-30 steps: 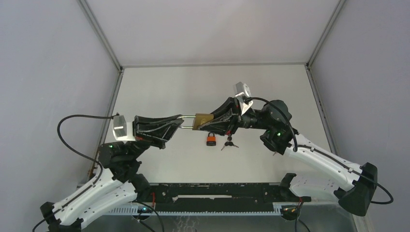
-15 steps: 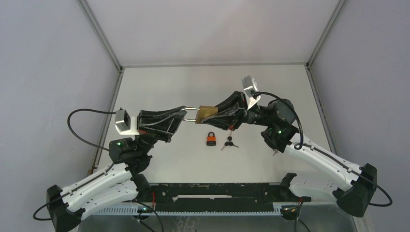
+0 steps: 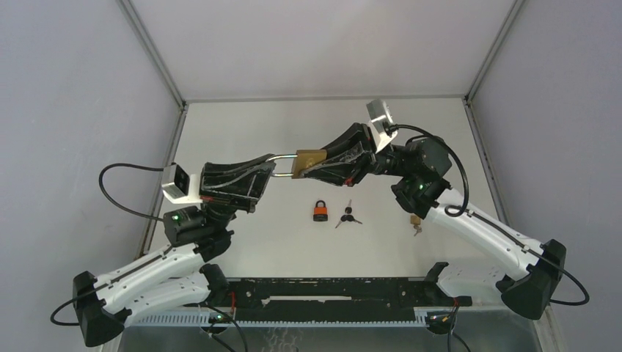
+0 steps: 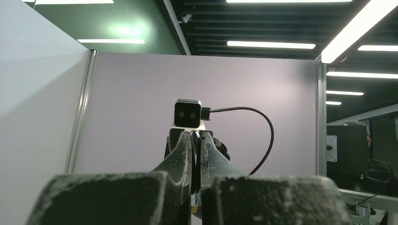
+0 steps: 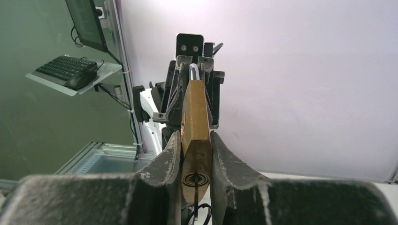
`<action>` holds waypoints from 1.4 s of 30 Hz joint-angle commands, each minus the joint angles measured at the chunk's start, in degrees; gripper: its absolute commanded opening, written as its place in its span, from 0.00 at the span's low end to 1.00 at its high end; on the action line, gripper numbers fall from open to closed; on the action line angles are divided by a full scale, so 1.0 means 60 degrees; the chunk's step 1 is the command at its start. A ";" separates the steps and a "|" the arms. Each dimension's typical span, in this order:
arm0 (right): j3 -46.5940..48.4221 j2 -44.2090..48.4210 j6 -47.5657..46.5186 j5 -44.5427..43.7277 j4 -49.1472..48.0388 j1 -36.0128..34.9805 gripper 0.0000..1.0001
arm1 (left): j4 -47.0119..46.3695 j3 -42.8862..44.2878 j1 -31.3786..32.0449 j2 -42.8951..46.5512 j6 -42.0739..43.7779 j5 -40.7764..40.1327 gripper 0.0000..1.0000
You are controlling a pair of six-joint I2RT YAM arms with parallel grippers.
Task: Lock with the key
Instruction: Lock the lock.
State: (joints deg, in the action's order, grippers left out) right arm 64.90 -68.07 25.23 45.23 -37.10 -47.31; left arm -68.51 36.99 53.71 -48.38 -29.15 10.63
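Observation:
A brass padlock [image 3: 309, 163] hangs in the air above the table's middle, held between both arms. My left gripper [image 3: 276, 167] is shut on its silver shackle [image 3: 284, 155]; the left wrist view shows the shackle [image 4: 196, 149] pinched between the fingers of that gripper [image 4: 196, 140]. My right gripper [image 3: 317, 169] is shut on the padlock's body [image 5: 195, 110], its fingertips pressing both flat sides [image 5: 195, 140]. A key [image 5: 195, 190] sticks in the keyhole on the padlock's bottom face, with a dark ring hanging from it.
An orange padlock [image 3: 320, 211] and a small bunch of dark keys [image 3: 348, 216] lie on the white table [image 3: 249, 132] below the held lock. A small brass-coloured object [image 3: 416, 222] lies under the right arm. Grey walls enclose the table on three sides.
Both arms have raised the brass padlock a little. The left wrist has turned. Both grips are unchanged.

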 commanded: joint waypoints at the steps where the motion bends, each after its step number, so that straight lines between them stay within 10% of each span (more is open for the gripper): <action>1: 0.0961 -0.1254 -0.0929 -0.2281 0.0312 -0.0557 0.00 | 0.5925 -0.0762 0.0921 -0.2150 -0.0793 0.3164 0.00; 21: 0.0800 0.0384 -0.5030 -0.2964 0.6036 -0.0855 0.00 | 1.1849 0.0388 0.0175 -0.0354 0.4031 0.4079 0.00; 34: 0.0432 0.0749 -0.4655 -0.3053 0.6150 -0.0324 0.00 | 1.1963 0.0517 0.0205 0.0105 0.4159 0.4015 0.00; 42: 0.0145 0.0023 -0.3224 -0.3338 0.4111 -0.0439 0.00 | 0.8386 -0.0188 0.0906 0.0052 0.2670 0.3284 0.00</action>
State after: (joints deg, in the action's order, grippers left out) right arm 63.99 -61.76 -0.60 27.62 16.25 -47.44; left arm -11.79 38.37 49.87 -42.81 -5.61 6.61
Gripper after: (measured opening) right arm 0.270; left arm 0.028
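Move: The brass padlock is already held between the grippers: its body's middle sits about 5 cm right, 1 cm ahead and 2 cm below the left hand, which has the shackle's bend, and some 2 cm left and 1 cm above the right hand, level with it front to back. On the table about 46 cm below the right hand, both roughly 15 cm ahead, lie the orange padlock, 2 cm right, and the black keys, 10 cm right. Lower both grippers together, after a rise of barely 1 cm, sinking about 17 cm overall and easing forward, the left more so. Keep the left fingers pinched on the shackle's bend and the right on the brass body, while tipping the left fingers some 50 degrees from steeply raised to nearly level, pointing right, and the right ones from raised to slightly dipped, pointing left. ##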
